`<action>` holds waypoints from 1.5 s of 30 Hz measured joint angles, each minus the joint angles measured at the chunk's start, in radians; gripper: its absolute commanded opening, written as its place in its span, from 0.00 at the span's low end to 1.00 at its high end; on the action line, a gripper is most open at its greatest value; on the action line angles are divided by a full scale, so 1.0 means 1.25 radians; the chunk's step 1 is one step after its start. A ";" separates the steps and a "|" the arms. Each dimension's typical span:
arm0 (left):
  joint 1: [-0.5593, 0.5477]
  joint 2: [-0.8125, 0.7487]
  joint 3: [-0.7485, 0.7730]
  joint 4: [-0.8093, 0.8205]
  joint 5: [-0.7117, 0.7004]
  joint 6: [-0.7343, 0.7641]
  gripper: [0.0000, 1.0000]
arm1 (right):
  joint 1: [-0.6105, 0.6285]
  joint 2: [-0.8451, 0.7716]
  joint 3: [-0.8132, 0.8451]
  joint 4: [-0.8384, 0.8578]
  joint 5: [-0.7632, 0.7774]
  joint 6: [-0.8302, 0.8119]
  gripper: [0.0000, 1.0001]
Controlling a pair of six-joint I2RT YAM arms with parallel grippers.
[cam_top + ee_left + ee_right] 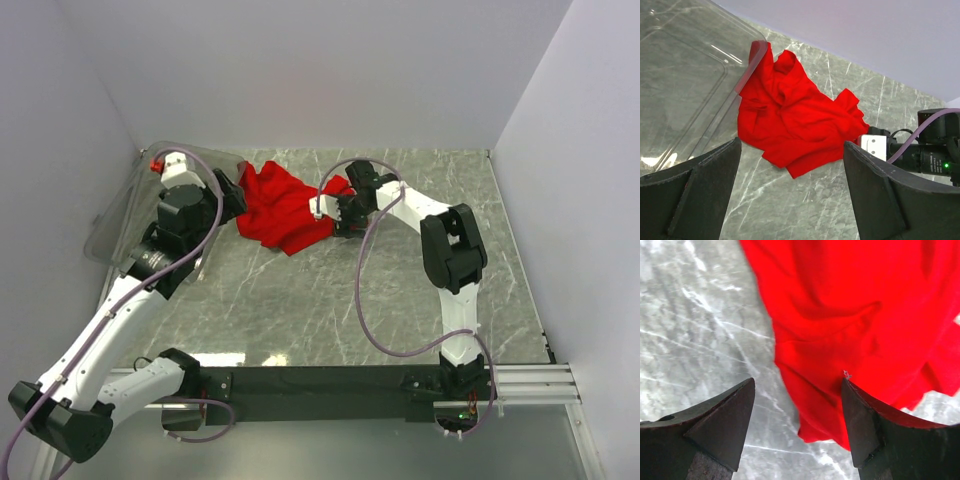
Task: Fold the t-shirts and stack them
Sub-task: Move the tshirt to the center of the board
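The red t-shirt (285,205) lies crumpled in one heap on the marble table, at the back and left of centre. In the left wrist view the t-shirt (790,120) touches the bin's rim with its upper corner. My right gripper (330,216) is low at the shirt's right edge. Its jaws are open, and a lower corner of the t-shirt (850,315) lies between them, against the right finger (865,425). My right gripper (797,385) has no hold on the cloth. My left gripper (236,196) hovers open just left of the heap. Nothing sits between the fingers of my left gripper (792,165).
A clear plastic bin (130,210) leans at the back left against the wall, its rim (740,75) next to the shirt. White walls close in the table on three sides. The right arm's wrist (920,155) and its purple cable sit just right of the shirt.
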 measured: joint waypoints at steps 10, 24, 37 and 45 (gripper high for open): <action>0.000 0.018 -0.003 0.000 0.013 -0.006 0.88 | 0.012 0.041 0.059 -0.009 0.002 0.018 0.70; 0.003 0.007 -0.065 -0.002 0.020 -0.045 0.88 | 0.024 0.045 0.052 -0.008 -0.014 0.069 0.10; 0.005 -0.029 -0.117 0.002 0.025 -0.067 0.88 | -0.012 -0.175 0.029 0.065 -0.150 0.394 0.00; 0.008 -0.017 -0.118 0.031 0.048 -0.065 0.88 | -0.105 -0.485 -0.166 0.259 -0.288 0.788 0.00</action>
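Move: The t-shirt lies spread just under the open right hand. Its middle is about 13 cm to that hand's left, 4 cm ahead and 3 cm below, and its right end is almost between the fingers. The clear box stands on the shirt's far side, its middle roughly 39 cm left and 3 cm ahead of the right hand. From the raised left hand, the shirt's middle is some 15 cm ahead, 10 cm to the right and 28 cm down. Low over the board, the right hand edges about 2 cm left, shuts its wide-open fingers on the t-shirt's right end and pinches the cloth, then lifts it quickly by some 25 cm, drawing back about 6 cm towards the base near the top as the wrist tilts roughly 50 degrees, so that the fingers swing up from pointing down to pointing left. Meanwhile the left hand, open and empty, sinks about 5 cm in the air, still short of the cloth. ##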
